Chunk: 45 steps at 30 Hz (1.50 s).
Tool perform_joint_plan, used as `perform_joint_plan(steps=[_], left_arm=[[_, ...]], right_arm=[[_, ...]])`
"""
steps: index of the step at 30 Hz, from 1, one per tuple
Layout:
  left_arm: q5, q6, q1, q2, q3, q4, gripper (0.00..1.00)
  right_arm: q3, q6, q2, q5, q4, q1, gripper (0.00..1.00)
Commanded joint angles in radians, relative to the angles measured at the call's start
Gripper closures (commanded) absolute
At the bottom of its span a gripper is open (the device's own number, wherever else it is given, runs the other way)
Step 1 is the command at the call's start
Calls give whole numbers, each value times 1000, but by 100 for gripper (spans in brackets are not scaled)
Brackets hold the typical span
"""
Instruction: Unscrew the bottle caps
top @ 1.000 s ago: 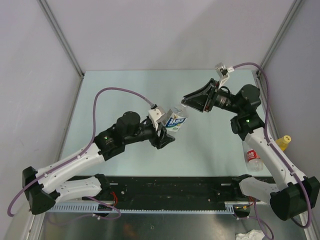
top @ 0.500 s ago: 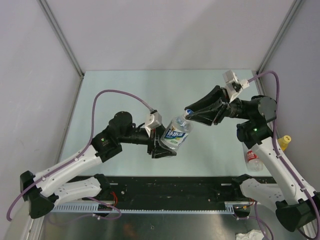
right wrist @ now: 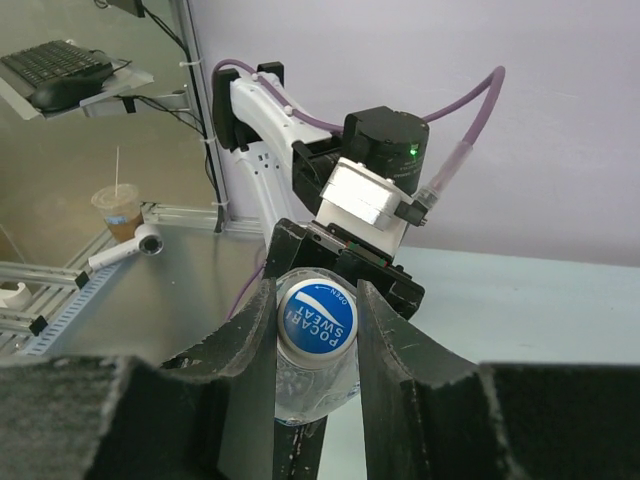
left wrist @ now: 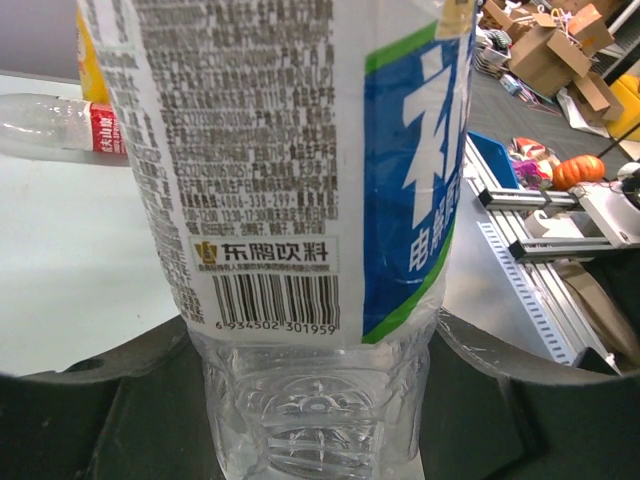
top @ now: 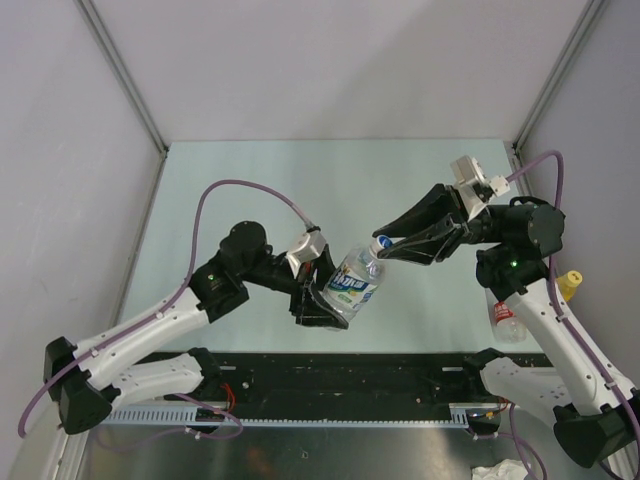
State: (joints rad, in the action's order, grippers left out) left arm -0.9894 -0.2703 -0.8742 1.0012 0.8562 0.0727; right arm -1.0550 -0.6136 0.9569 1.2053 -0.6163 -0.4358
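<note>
My left gripper (top: pixel 325 292) is shut on the lower body of a clear bottle with a blue-green label (top: pixel 353 280), holding it tilted above the table. The same bottle (left wrist: pixel 300 170) fills the left wrist view, its base between the jaws of my left gripper (left wrist: pixel 315 405). My right gripper (top: pixel 384 245) is shut on its white cap (right wrist: pixel 316 318), which has a blue printed top, with a finger (right wrist: pixel 390 340) pressed on each side. A clear bottle with a red label (top: pixel 507 318) lies at the right, its cap hidden. Beside it, a bottle of orange-yellow liquid with a yellow cap (top: pixel 570 281) is partly behind the right arm.
The red-label bottle (left wrist: pixel 60 125) lies on the pale green table (top: pixel 250 180). Grey side walls enclose the table. A black strip and a metal rail (top: pixel 330 415) run along the near edge between the arm bases.
Both grippers have carried the bottle toward the near edge and slightly right, tilting it more. The right wrist has turned with the cap still in its grip.
</note>
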Motion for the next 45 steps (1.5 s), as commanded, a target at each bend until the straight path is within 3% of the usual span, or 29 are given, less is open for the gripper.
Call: perform_joint_plan(steps=[1,7,10,13,15,20,23,30,45], left_arm=[[-193,27,-8,-9,6,99,100],[-182,30,-6,-11,1,101,100],[-161,26,3,-19,-5,101,100],[-130,14,27,-29,-21,102,100],[-114,7,41,-32,-33,101,100],[-90,4,59,-33,-48,101,100],[-75,5,71,-35,-50,99,100],[-38,13,92,-48,-65,96,100],[-12,19,96,-50,-57,96,100]], right_arm=[[-26,13,-4,-27,-46,14,100],[-26,20,-5,-38,-32,16,95],[-26,40,-10,-72,9,17,79],[-26,70,-18,-96,55,17,54],[-26,82,-22,-106,72,18,42],[-26,90,-22,-119,85,23,19],[-26,93,-21,-131,93,26,10],[-26,95,-7,-139,107,28,3],[-26,56,69,-72,80,20,9]])
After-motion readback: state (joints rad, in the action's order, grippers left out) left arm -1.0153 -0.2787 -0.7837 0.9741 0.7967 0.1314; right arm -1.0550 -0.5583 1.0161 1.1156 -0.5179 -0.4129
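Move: The cap sits between the right fingers, already pinched, its middle practically at the hand point. The bottle under it slants down away from there, its middle about 5 cm back, 5 cm to the left and 6 cm lower. From the left hand, which grips the bottle near its base, the cap is about 9 cm ahead, 8 cm to the right and 10 cm up. Forward goes the right hand, about 4 cm in all, its fingers letting go of the cap and spreading nearly to full width, with a slight clockwise turn and a small sink at the end. It finishes with the open neck beside its rear finger. The left hand keeps its grip on the bottle and follows some 2 cm forward. ##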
